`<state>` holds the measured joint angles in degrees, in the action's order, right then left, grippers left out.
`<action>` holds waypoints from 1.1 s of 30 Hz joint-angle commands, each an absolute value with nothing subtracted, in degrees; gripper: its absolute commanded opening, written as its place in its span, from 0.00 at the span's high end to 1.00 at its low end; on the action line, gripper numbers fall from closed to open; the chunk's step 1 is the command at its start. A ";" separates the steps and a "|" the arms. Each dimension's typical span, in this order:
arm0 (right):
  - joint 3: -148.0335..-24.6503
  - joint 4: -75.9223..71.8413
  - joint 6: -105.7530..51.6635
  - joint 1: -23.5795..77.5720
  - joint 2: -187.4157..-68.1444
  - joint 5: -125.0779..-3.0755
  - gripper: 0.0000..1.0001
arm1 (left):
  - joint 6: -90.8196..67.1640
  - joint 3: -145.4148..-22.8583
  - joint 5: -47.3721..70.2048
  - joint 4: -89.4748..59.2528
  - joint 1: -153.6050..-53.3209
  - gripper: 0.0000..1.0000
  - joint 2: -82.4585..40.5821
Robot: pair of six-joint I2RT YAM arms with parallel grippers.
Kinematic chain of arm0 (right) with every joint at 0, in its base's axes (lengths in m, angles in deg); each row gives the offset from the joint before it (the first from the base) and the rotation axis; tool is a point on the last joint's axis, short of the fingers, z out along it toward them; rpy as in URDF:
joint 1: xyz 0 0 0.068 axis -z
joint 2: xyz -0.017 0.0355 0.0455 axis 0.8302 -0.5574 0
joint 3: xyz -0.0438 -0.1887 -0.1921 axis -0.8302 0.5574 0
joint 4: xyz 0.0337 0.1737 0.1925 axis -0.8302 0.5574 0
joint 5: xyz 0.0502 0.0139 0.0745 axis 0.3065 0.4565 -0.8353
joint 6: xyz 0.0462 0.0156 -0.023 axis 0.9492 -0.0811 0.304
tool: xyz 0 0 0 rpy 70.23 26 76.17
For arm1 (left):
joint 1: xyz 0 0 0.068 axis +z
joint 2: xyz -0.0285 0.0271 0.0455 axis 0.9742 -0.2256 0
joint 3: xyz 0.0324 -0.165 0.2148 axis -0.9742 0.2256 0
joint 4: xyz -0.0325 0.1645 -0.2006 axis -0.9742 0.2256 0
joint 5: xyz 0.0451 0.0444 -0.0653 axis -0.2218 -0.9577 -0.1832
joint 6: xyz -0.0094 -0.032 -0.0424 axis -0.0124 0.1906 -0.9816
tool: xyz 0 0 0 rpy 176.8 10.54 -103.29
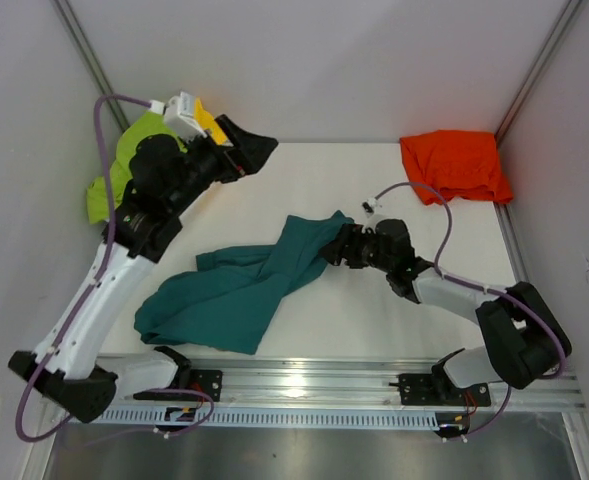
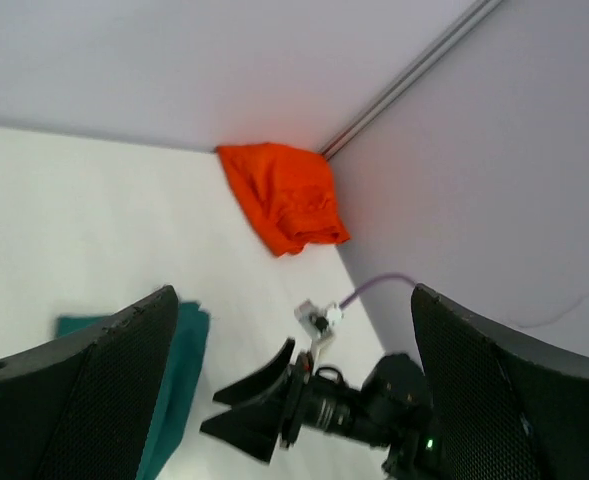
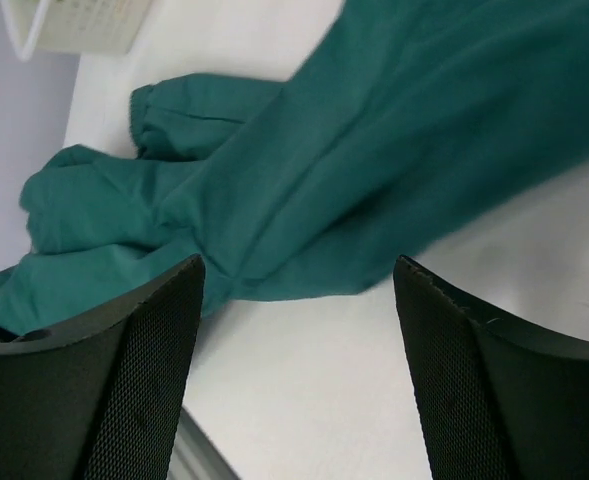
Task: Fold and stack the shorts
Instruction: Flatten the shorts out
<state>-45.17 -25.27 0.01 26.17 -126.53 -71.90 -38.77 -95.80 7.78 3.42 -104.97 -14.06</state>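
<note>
Teal shorts (image 1: 244, 285) lie crumpled across the middle left of the table, one end reaching toward my right gripper (image 1: 340, 246). In the right wrist view the teal shorts (image 3: 354, 150) lie just beyond that gripper (image 3: 299, 262), which is open with only bare table between its fingers. Folded orange shorts (image 1: 454, 165) sit in the back right corner. Lime green shorts (image 1: 122, 170) and a bit of yellow fabric (image 1: 210, 120) lie at the back left, partly hidden by my left arm. My left gripper (image 1: 249, 150) hangs open and empty above the back left, facing the orange shorts (image 2: 284, 195).
The enclosure's walls and corner posts stand close around the table (image 1: 374, 320). A metal rail (image 1: 304, 380) with both arm bases runs along the near edge. A white mesh basket (image 3: 74, 25) shows on the table's back left corner in the right wrist view.
</note>
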 commanded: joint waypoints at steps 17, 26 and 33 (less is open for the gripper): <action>-56.67 -8.96 2.52 -13.48 -129.48 -54.58 0.21 | -31.28 -87.90 12.38 29.09 -90.50 0.01 -3.10; -55.97 -20.55 10.60 -19.28 -142.48 -58.11 0.22 | -30.83 -86.24 12.82 29.00 -89.44 0.01 -0.90; -56.76 -27.41 13.42 -20.43 -148.82 -58.28 0.26 | -30.31 -85.53 13.17 29.09 -88.83 0.01 0.24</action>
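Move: The teal shorts' near corner, at the table's front edge, lies about 23 cm back, 19 cm left and 10 cm below the right hand. The shorts' far right corner is some 6 cm ahead of that hand and 2 cm right, their middle roughly 7 cm back and 22 cm left. From the high left hand the near corner lies about 24 cm back, 5 cm left and 43 cm down. Open right hand sweeps some 24 cm back, 18 left, sinking to the near corner; open left hand descends leftward. ##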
